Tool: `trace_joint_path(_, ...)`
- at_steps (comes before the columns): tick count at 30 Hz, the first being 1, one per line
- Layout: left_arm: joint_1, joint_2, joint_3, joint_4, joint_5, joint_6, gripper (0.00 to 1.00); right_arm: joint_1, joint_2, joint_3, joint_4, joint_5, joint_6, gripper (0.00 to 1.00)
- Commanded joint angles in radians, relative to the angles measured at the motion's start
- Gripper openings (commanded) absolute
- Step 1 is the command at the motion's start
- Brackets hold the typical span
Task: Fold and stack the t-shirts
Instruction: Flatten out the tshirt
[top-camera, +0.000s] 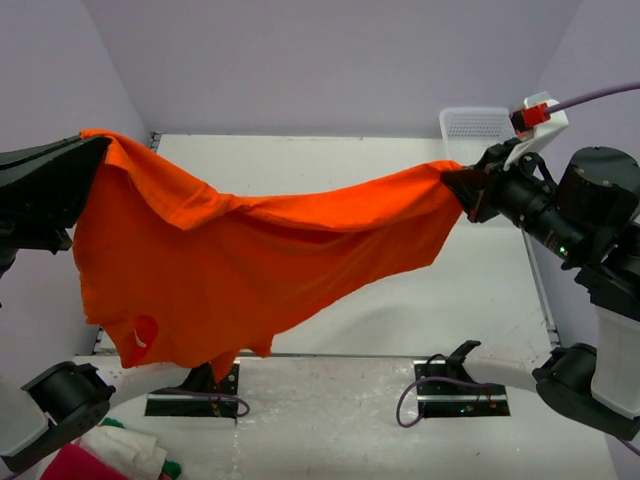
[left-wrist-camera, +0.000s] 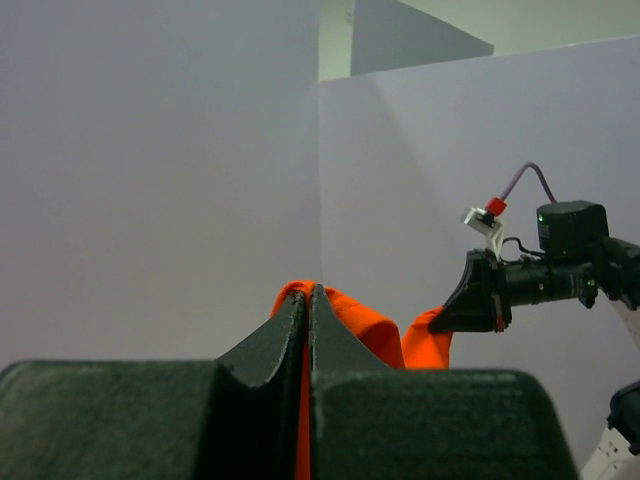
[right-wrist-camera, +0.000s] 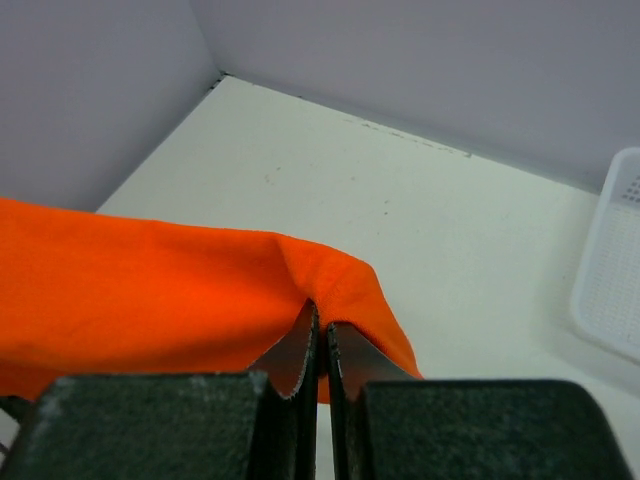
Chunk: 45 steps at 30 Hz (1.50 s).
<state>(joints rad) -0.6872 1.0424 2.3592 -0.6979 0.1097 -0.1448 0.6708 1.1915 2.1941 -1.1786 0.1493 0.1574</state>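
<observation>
A bright orange t-shirt (top-camera: 250, 260) hangs stretched in the air above the white table (top-camera: 480, 290), sagging in the middle with its lower part draping toward the near edge. My left gripper (top-camera: 88, 142) is shut on its left top corner, and orange cloth (left-wrist-camera: 380, 325) pokes out between and beyond the closed jaws (left-wrist-camera: 309, 295). My right gripper (top-camera: 452, 182) is shut on the shirt's right corner; in the right wrist view the fabric (right-wrist-camera: 150, 290) bunches over the closed jaw tips (right-wrist-camera: 321, 315).
A white perforated basket (top-camera: 477, 124) stands at the table's far right corner and shows as the basket (right-wrist-camera: 612, 280) in the right wrist view. A red, white and green cloth pile (top-camera: 115, 455) lies at the bottom left by the left arm base. Purple walls enclose the table.
</observation>
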Motion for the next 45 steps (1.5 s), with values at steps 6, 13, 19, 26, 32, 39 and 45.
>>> trace_joint_path(6, 0.006, 0.036, -0.073, 0.022, 0.076, -0.009, 0.0, 0.016, -0.093, -0.052, 0.008, 0.022, 0.001, 0.0)
trace_joint_path(13, 0.006, 0.22, -0.299, -0.029, -0.313, 0.033, 0.0, -0.014, 0.055, -0.247, 0.144, 0.108, 0.001, 0.0)
trace_joint_path(19, 0.16, 0.402, -0.368, -0.012, -0.371, 0.048, 0.0, -0.195, 0.365, -0.271, 0.254, 0.035, 0.024, 0.0)
trace_joint_path(26, 0.462, 0.698, -0.384, 0.126, -0.225, 0.102, 0.0, -0.293, 0.747, 0.006, 0.226, -0.039, -0.03, 0.0)
trace_joint_path(32, 0.541, 1.098, -0.02, 0.087, -0.213, 0.139, 0.0, -0.352, 0.976, 0.202, 0.211, -0.117, -0.073, 0.0)
trace_joint_path(39, 0.574, 1.257, 0.017, 0.19, -0.225, 0.166, 0.02, -0.39, 1.11, 0.262, 0.287, -0.165, -0.14, 0.12)
trace_joint_path(45, 0.558, 1.155, -0.117, 0.372, -0.485, 0.117, 1.0, -0.392, 1.097, 0.291, 0.39, 0.053, -0.182, 0.99)
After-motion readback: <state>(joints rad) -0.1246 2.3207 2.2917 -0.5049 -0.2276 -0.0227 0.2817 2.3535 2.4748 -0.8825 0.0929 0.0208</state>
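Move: I hold the orange t-shirt up by both ends. The spot for its left corner, near the table's far edge, lies about 50 cm ahead of my left hand, 5 cm to its right and some 70 cm below; the far edge runs roughly 4 cm beyond that spot. From my right hand, its corner's spot is about 36 cm ahead, 3 cm left and 51 cm down, with the white basket 36 cm ahead, 22 cm right and 46 cm below. I fling the held t-shirt out towards the far side of the table. After my right hand draws back about 3 cm, both swoop forward and down, my left about 55 cm out and 50 down, bowing right before swinging back left, my right some 37 out and 32 down. Fingers tip downwards, the left's far more, and only at the end do both grippers open wide, letting go of the shirt. ##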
